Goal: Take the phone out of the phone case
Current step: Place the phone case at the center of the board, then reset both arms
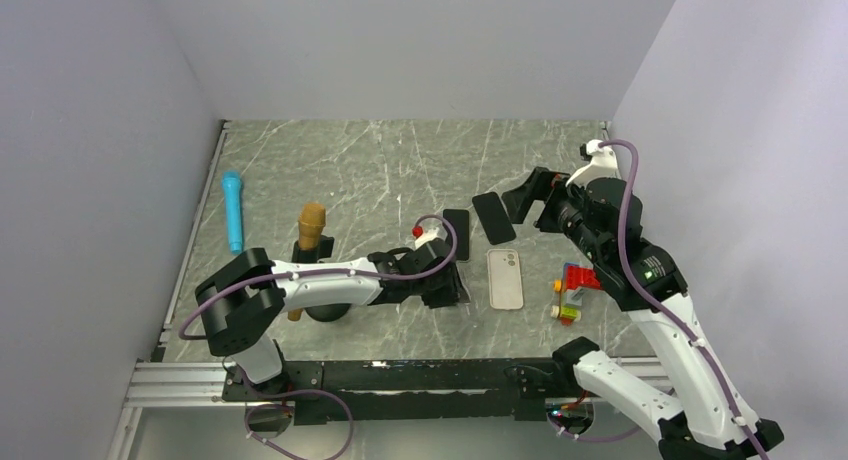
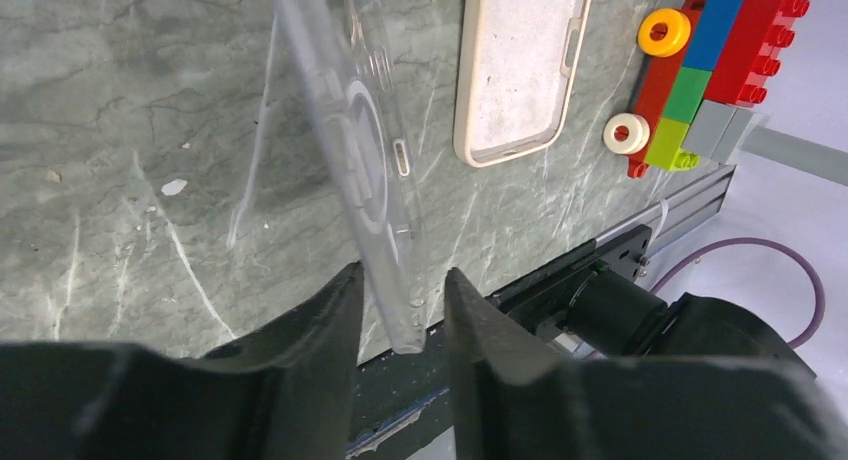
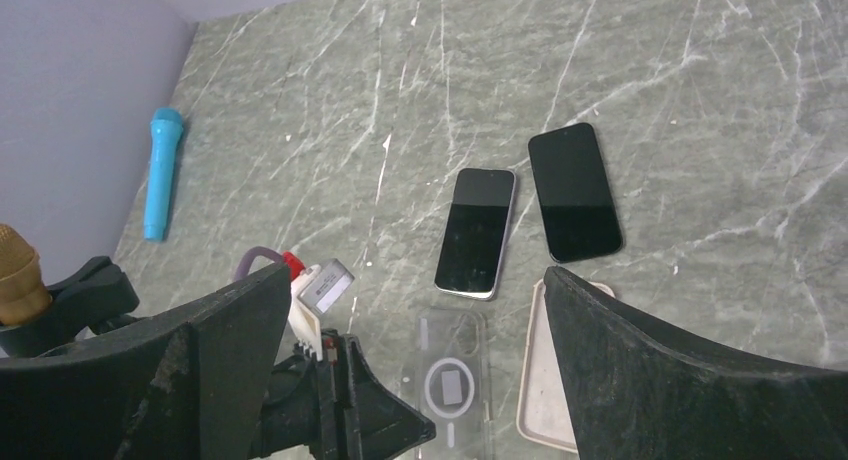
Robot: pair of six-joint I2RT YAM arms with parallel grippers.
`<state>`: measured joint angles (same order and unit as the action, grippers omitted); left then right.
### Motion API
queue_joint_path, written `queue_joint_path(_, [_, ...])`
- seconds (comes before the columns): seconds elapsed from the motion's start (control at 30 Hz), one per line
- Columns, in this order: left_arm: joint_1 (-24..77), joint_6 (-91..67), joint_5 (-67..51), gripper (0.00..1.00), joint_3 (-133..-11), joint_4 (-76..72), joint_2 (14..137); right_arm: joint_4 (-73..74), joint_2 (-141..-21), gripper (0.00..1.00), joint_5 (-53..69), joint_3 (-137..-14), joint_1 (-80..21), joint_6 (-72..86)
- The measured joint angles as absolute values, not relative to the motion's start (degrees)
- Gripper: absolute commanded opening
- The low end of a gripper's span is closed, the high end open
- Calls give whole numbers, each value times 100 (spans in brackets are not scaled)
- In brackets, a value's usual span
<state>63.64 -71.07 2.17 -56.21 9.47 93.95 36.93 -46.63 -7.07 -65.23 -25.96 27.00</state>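
Observation:
A clear phone case (image 2: pixel 375 150) lies empty, its edge between the jaws of my left gripper (image 2: pixel 400 280). The left finger touches it and a small gap shows at the right finger. In the right wrist view the clear case (image 3: pixel 455 385) lies beside the left gripper (image 3: pixel 360 400). Two black phones (image 1: pixel 456 233) (image 1: pixel 493 217) lie bare on the table, face up, also in the right wrist view (image 3: pixel 476 232) (image 3: pixel 574 192). An empty beige case (image 1: pixel 505 278) lies in front of them. My right gripper (image 1: pixel 525 195) is wide open and empty above the phones.
A toy brick block with rings (image 1: pixel 572 292) sits right of the beige case. A blue microphone (image 1: pixel 233 210) lies at the far left. A gold-headed microphone (image 1: pixel 311 228) stands by the left arm. Walls close in the table on three sides.

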Motion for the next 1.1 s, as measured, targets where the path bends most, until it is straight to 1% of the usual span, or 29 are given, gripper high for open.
queue_joint_path(0.07, [6355,-7043,211,51,-5621,928,9389,3758,-4611,100,-720,-6541,-2596,2698])
queue_joint_path(0.2, [6307,-6796,259,70,-5621,1059,9201,3918,-4547,100,-775,-6696,-2596,2672])
queue_joint_path(0.3, [6281,-6464,458,92,-5695,1448,8812,4053,-4449,100,-897,-6827,-2596,2628])
queue_joint_path(0.37, [6274,-6243,598,97,-5828,1680,8558,4088,-4366,100,-985,-6875,-2596,2596])
queue_joint_path(0.47, [6270,-5808,856,99,-6171,2067,8090,4237,-4281,100,-1203,-7004,-2596,2569])
queue_joint_path(0.63, [6267,-4825,1050,100,-6910,2423,7212,4604,-4270,100,-1649,-7483,-2596,2512])
queue_joint_path(0.8, [6265,-3605,993,99,-8246,2738,6567,4720,-4128,100,-2078,-7765,-2596,2408])
queue_joint_path(0.87, [6265,-3186,1035,100,-8578,2773,6285,4724,-3990,100,-2191,-7776,-2596,2368])
queue_joint_path(0.97, [6265,-2510,1223,99,-8621,2749,5570,4735,-3710,100,-2314,-7776,-2593,2322])
queue_joint_path(1.1, [6265,-1745,1763,99,-8082,2462,4329,4709,-3245,100,-2392,-7776,-2591,2279])
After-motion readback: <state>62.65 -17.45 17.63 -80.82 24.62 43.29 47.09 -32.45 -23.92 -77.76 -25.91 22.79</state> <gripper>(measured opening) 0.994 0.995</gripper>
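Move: The clear phone case still leans on edge between the left hand's already parting fingers, low over the board, its middle about 4 cm ahead and 1 cm to the right. From that hand the near phone lies roughly 21 cm straight ahead, the far phone some 26 cm ahead and 10 cm right, and the beige case 9 cm ahead and 11 cm right. For the right hand, the clear case is about 6 cm back, 10 cm left and 28 cm below. The left fingers go on opening to full width and come free of the clear case, the hand first creeping up off the board and then rising fast, some 43 cm in all, swinging about 20 cm left late in the climb while the wrist tips the fingers up by roughly 70 degrees towards level. Meanwhile the empty right hand, still wide open, draws away from the phones and cases to the right, up and back, about 10 cm each way, its fingers tipping up a little and turning clockwise. ##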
